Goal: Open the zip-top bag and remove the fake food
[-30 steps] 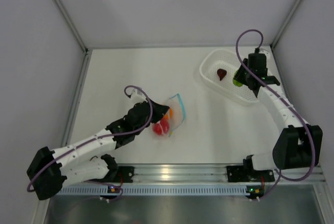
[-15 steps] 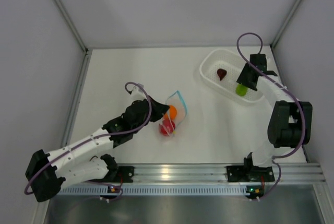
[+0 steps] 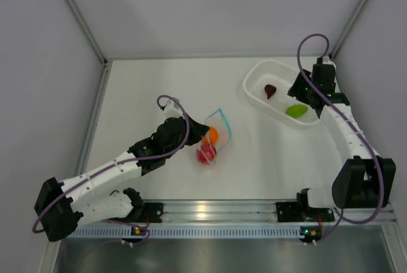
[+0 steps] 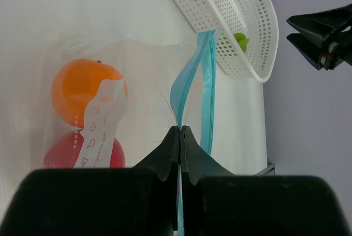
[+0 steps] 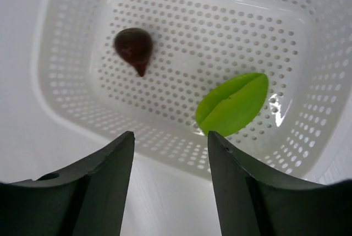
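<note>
The clear zip-top bag (image 3: pixel 216 134) with its teal zip strip (image 4: pixel 193 76) lies mid-table, mouth open. Inside it are the orange ball (image 4: pixel 82 86) and the red ball (image 4: pixel 66 152). My left gripper (image 4: pixel 180 132) is shut on the bag's near zip edge; in the top view it (image 3: pixel 198 132) sits at the bag's left side. The lime-green piece (image 5: pixel 232 104) and the maroon piece (image 5: pixel 133 48) lie in the white basket (image 5: pixel 71 109). My right gripper (image 5: pixel 169 137) is open and empty above the basket's near rim; in the top view it (image 3: pixel 304 90) is over the basket.
The white perforated basket (image 3: pixel 255 79) stands at the back right, close to the right wall. Grey walls enclose the table on the left, back and right. An aluminium rail (image 3: pixel 210 212) runs along the near edge.
The lime-green piece left my right gripper and now lies in the basket; that gripper is still over it, open. My left gripper moved slightly up, still holding the bag.
</note>
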Robot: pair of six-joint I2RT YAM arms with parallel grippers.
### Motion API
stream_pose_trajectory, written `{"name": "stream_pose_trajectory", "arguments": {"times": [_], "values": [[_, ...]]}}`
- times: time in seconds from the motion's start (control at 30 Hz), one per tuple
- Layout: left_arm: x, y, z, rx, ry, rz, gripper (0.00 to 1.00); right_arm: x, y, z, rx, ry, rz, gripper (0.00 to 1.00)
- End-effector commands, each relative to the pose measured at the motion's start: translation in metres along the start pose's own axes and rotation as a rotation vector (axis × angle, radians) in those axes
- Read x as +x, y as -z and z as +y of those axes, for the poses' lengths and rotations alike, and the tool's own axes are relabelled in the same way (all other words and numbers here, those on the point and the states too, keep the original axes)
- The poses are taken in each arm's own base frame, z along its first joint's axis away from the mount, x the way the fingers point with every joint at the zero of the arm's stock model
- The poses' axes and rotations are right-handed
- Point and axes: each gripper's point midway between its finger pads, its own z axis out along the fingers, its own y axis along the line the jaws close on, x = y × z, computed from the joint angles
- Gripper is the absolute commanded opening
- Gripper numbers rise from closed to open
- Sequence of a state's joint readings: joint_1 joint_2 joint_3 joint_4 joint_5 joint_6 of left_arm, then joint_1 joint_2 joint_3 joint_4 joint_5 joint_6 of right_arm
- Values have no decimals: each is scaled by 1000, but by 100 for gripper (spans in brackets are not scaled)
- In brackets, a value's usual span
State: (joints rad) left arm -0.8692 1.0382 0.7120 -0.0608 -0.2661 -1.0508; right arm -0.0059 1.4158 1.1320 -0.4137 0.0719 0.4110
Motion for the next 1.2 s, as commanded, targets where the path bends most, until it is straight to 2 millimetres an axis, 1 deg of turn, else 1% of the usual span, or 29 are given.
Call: {"name": "stream_pose_trajectory", "arguments": {"times": [0.0, 0.03, 0.07, 0.1, 0.13, 0.17, 0.2, 0.23, 0.27, 0.3, 0.37, 0.4, 0.43, 0.47, 0.53, 0.57, 0.6, 0.63, 0.67, 0.7, 0.73, 0.77, 0.8, 0.83, 0.87, 0.9, 1.0, 1.03, 1.17], "values": [[-15, 1, -28, 63, 5, -32, 0, -4, 46, 59, -237, 2, -54, 55], [-15, -1, -27, 59, 5, -29, 0, 2, 55, 72, -296, 15, -42, 54], [-15, -1, -28, 58, 11, -28, 0, 3, 70, 82, -337, 25, -57, 53], [-14, -2, -28, 56, 12, -28, 0, 15, 79, 96, -377, 31, -41, 51], [-13, -3, -27, 53, 11, -25, 0, 17, 92, 104, -418, 36, -53, 50], [-13, -4, -27, 52, 12, -23, 0, 21, 100, 115, -462, 31, -53, 47], [-13, -4, -28, 51, 13, -22, 0, 36, 107, 128, -508, 45, -25, 46], [-12, -6, -27, 46, 15, -21, 0, 40, 119, 138, -565, 49, -20, 44], [-12, -7, -27, 45, 21, -21, 0, 46, 125, 146, -598, 53, -10, 43], [-12, -8, -26, 42, 23, -20, 0, 57, 134, 159, -641, 60, 11, 43], [-11, -9, -26, 37, 30, -19, 0, 67, 146, 172, -683, 77, 16, 41], [-10, -10, -26, 35, 33, -18, 0, 80, 154, 184, -718, 92, 38, 41], [-10, -11, -26, 33, 36, -17, 0, 82, 155, 186, -706, 91, 27, 40], [-9, -12, -24, 31, 39, -16, 0, 94, 164, 195, -736, 102, 44, 40], [-7, -15, -25, 31, 46, -10, 0, 99, 168, 204, -750, 97, 31, 38], [-6, -16, -24, 29, 49, -9, 0, 109, 174, 212, -768, 107, 45, 37], [-5, -17, -24, 28, 49, -7, 0, 112, 175, 215, -768, 107, 44, 37], [-5, -17, -25, 30, 51, -5, 0, 114, 171, 219, -751, 106, 34, 36], [-5, -18, -25, 28, 55, -5, 0, 123, 176, 227, -771, 117, 51, 36], [-4, -18, -24, 25, 57, -5, 0, 133, 173, 234, -771, 125, 78, 35], [-4, -18, -24, 25, 58, -5, 0, 135, 169, 235, -765, 123, 84, 35], [-3, -19, -23, 20, 60, -5, 0, 139, 171, 240, -773, 126, 89, 34], [-4, -18, -23, 23, 64, -6, 0, 142, 165, 242, -755, 125, 86, 34], [-2, -19, -21, 16, 73, -4, 0, 142, 164, 245, -752, 110, 78, 32], [-3, -19, -21, 16, 76, -6, 0, 148, 165, 248, -751, 113, 84, 32], [-3, -18, -22, 18, 83, -8, 0, 149, 158, 248, -721, 105, 74, 32], [-5, -17, -22, 17, 99, -18, 0, 153, 154, 252, -698, 75, 66, 32], [-5, -17, -23, 18, 110, -20, 0, 154, 149, 251, -677, 67, 63, 32], [-3, -16, -15, -5, 152, -32, 0, 163, 144, 259, -656, 30, 79, 29]]}}
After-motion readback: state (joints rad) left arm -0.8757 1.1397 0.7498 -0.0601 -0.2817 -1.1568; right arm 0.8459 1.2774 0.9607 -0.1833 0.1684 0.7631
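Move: The orange, inside the open zip-top bag, lies some 31 cm to the right hand's left, about 11 cm back and roughly 11 cm lower; the red tomato in the same bag is about 7 cm nearer the robot than the orange and a little left of it. The white basket's middle is some 6 cm ahead of the right hand, 3 cm left and 11 cm below. From the left hand, the orange lies about 5 cm ahead, 1 cm right and 14 cm below. The empty right hand swings about 30 cm left and 13 cm back from over the basket to the open mouth of the bag, rising some 7 cm at first and sinking about 4 cm as it arrives, while it turns some 35 degrees counter-clockwise, rolls its left side up and narrows its fingers to about half their gap, still open. The left hand keeps its pinch on the blue zip edge, holding the mouth open while easing a centimetre or so right, forward and down. ##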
